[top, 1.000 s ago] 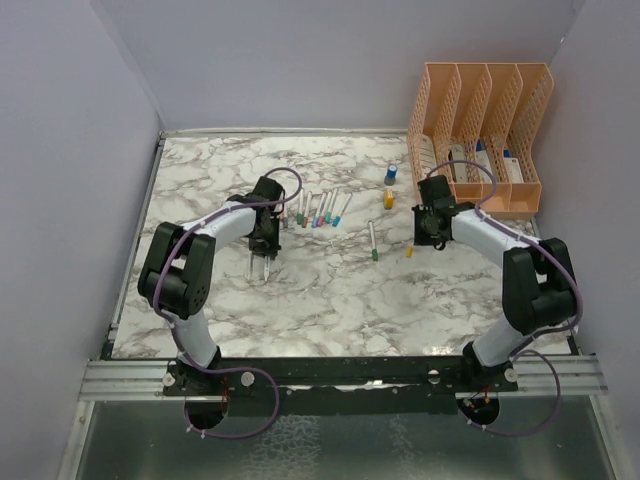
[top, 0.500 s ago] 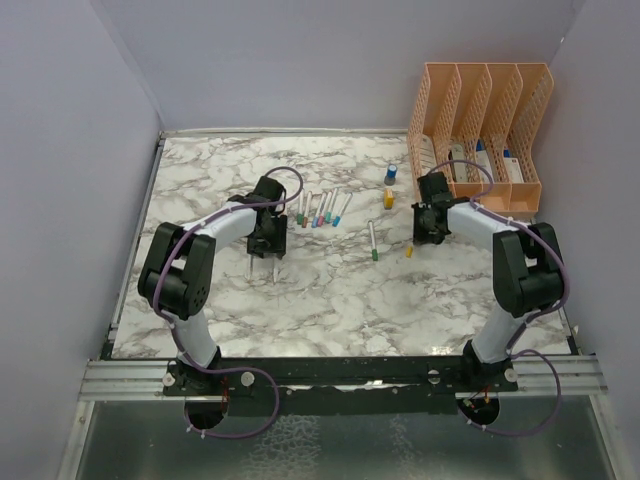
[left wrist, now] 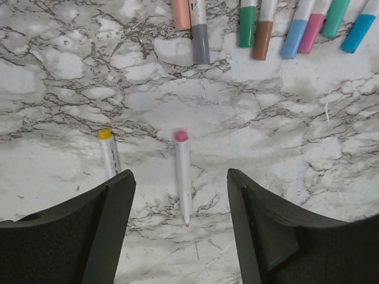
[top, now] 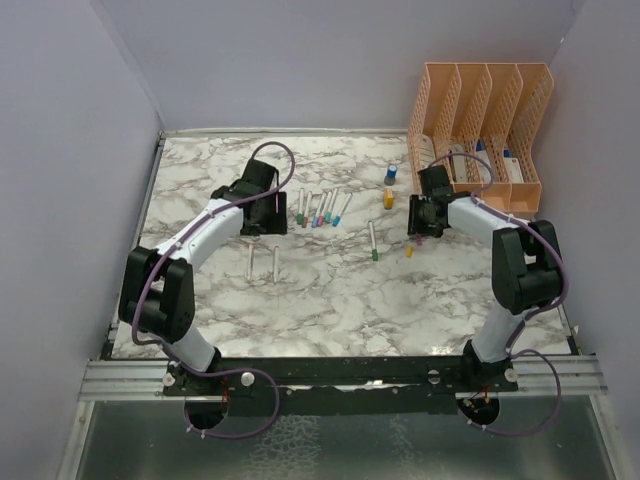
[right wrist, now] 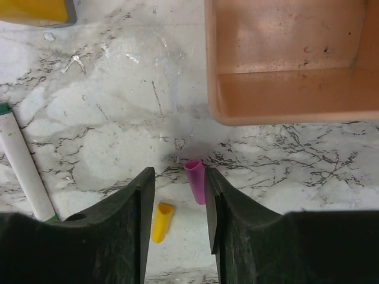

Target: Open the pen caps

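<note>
Two uncapped white pens lie side by side, one with a pink end (left wrist: 182,171) (top: 275,262) and one with a yellow end (left wrist: 108,151) (top: 250,262). My left gripper (left wrist: 179,175) (top: 262,218) hangs open above the pink-ended pen, holding nothing. Several capped pens (top: 322,207) lie in a row beyond it, their coloured caps (left wrist: 293,38) towards me. My right gripper (right wrist: 177,173) (top: 419,228) is open. A purple cap (right wrist: 196,180) rests against its right finger and a yellow cap (right wrist: 161,222) (top: 409,251) lies on the table between the fingers.
A green-capped pen (top: 373,240) (right wrist: 23,171) lies alone left of the right gripper. A stubby yellow item (top: 388,198) and a stubby blue item (top: 391,174) stand behind it. An orange file organiser (top: 480,130) (right wrist: 290,59) fills the back right corner, just beyond the right gripper.
Both grippers have opened. The left let go of the pink-ended pen and drew back towards the pen row. The right let go of the purple cap, which now lies beside the yellow one.
</note>
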`<action>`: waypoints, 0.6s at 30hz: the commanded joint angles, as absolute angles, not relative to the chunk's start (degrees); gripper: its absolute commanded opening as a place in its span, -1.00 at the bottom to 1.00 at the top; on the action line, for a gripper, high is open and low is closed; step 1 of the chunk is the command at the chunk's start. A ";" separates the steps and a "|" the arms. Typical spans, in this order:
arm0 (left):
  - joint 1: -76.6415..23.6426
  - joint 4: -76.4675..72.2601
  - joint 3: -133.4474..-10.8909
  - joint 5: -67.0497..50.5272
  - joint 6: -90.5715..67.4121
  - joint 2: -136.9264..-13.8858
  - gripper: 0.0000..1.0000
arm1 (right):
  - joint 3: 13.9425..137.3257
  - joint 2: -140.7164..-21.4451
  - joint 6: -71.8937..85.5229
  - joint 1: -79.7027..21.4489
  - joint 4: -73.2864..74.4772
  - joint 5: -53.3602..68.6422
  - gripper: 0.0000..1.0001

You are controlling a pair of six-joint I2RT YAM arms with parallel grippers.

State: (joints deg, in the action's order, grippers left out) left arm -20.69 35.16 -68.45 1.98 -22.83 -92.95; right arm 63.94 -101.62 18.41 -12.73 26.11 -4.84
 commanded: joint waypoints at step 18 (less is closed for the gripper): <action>-20.44 19.40 -62.18 -1.90 -31.17 -79.86 0.98 | 74.33 -103.64 14.96 -27.12 29.15 -2.57 0.32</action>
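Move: The capped green pen lies about 13 cm left of the right hand, 2 cm nearer the base and 2 cm lower. From that hand, the pink cap is roughly 1 cm back and 1 cm right, the yellow cap 5 cm back and 2 cm left, the yellow block 11 cm ahead and 9 cm left. The left hand has the green pen some 28 cm right, 1 cm behind, 8 cm below, and the uncapped pink pen 6 cm back, straight below. Right hand swings about 10 cm left towards the green pen, rising and opening; left hand rises 6 cm, opening. ##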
